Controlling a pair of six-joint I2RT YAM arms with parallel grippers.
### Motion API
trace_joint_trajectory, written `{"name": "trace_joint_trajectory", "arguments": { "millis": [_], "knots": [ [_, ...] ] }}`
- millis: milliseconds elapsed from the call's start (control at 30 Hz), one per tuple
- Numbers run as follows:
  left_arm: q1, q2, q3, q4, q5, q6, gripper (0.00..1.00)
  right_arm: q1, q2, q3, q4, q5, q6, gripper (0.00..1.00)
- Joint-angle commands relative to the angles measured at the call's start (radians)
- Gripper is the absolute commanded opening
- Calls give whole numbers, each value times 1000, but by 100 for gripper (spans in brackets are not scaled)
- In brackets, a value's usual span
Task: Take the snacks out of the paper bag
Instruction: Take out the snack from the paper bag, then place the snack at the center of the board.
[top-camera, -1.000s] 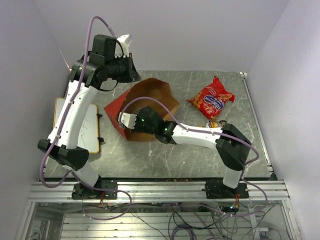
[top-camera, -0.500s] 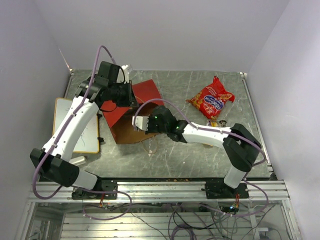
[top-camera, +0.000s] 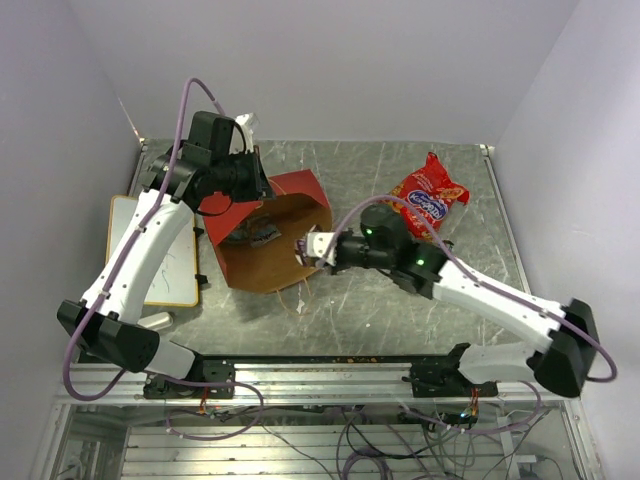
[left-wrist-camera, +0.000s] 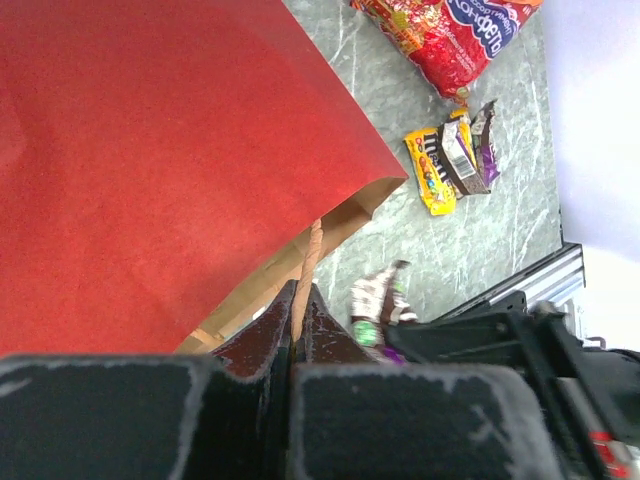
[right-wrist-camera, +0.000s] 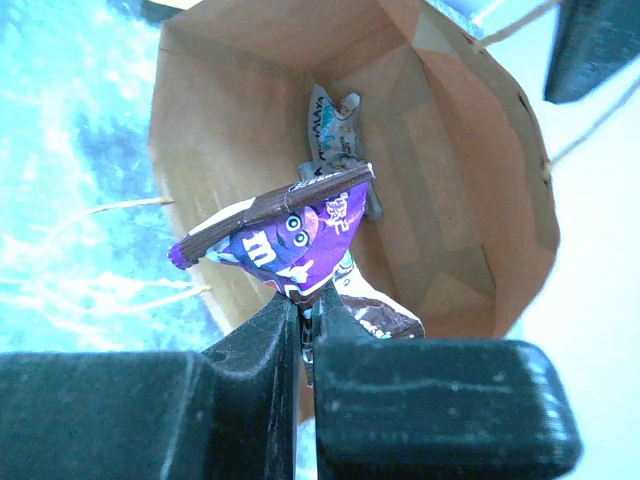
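Observation:
The red paper bag (top-camera: 262, 245) lies on the table with its brown mouth facing the right arm. My left gripper (top-camera: 256, 186) is shut on the bag's twisted handle (left-wrist-camera: 306, 262) at the top rim (left-wrist-camera: 298, 300). My right gripper (top-camera: 304, 248) is shut on a purple candy packet (right-wrist-camera: 290, 240) just outside the bag's mouth, with a dark brown packet (right-wrist-camera: 385, 312) caught in the same grip (right-wrist-camera: 305, 305). A light-blue packet (right-wrist-camera: 335, 135) lies deep inside the bag. The red chip bag (top-camera: 428, 198) lies on the table at the right, also seen from the left wrist (left-wrist-camera: 450, 30).
Yellow, dark and purple candy packets (left-wrist-camera: 452, 155) lie on the table near the chip bag. A yellow-framed whiteboard (top-camera: 165, 262) lies at the left edge beside the left arm. Walls close in the table on three sides.
My right gripper has drawn back out of the bag to the right with the purple packet. The left gripper has shifted the bag, and its mouth now stands open towards the right arm.

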Motion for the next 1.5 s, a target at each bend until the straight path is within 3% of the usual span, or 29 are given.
{"name": "trace_joint_trajectory", "arguments": {
  "millis": [0, 167, 433, 533, 667, 867, 1133, 1467],
  "knots": [
    [9, 0, -23, 29, -15, 0, 7, -12, -147, -36, -124, -7, 113, 0],
    [10, 11, -52, 36, 18, 10, 7, -16, -217, -27, -143, 194, 282, 0],
    [12, 24, -25, 28, 61, 31, 7, -50, -205, -19, -90, 776, 499, 0],
    [13, 24, -24, 26, 78, 39, 7, -139, -125, 88, -228, 960, 714, 0],
    [13, 13, -52, 49, 101, 32, 7, -364, 24, 188, -472, 860, 962, 0],
    [13, -4, -102, 102, 141, 2, 7, -633, 183, 177, -582, 621, 982, 0],
    [13, -19, -127, 126, 171, -17, 7, -761, 321, 214, -683, 609, 923, 0],
    [13, -26, -136, 133, 163, -27, 7, -797, 360, 180, -698, 551, 944, 0]
  ]
}}
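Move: From the right hand, which already holds the purple M&M's packet, the snack pile lies about 30 cm to the right, 5 cm ahead and 22 cm below. The big red snack bag is about 15 cm beyond the pile. The open paper bag's middle is some 10 cm left, 8 cm ahead and 10 cm lower. From the left hand, pinching the bag's cord handle, the pile is roughly 39 cm right, 3 cm back and 29 cm below. Keep the purple packet pinched, lift the right gripper a little clear of the paper bag, then sweep it about 35 cm right and some 10 cm forward, sinking steeply to the snack pile. Swing the wrist roughly 100 degrees clockwise on the way and finish with the fingers pointing steeply down. Keep the left gripper shut on the handle, easing it about 3 cm down and 2 cm right. ##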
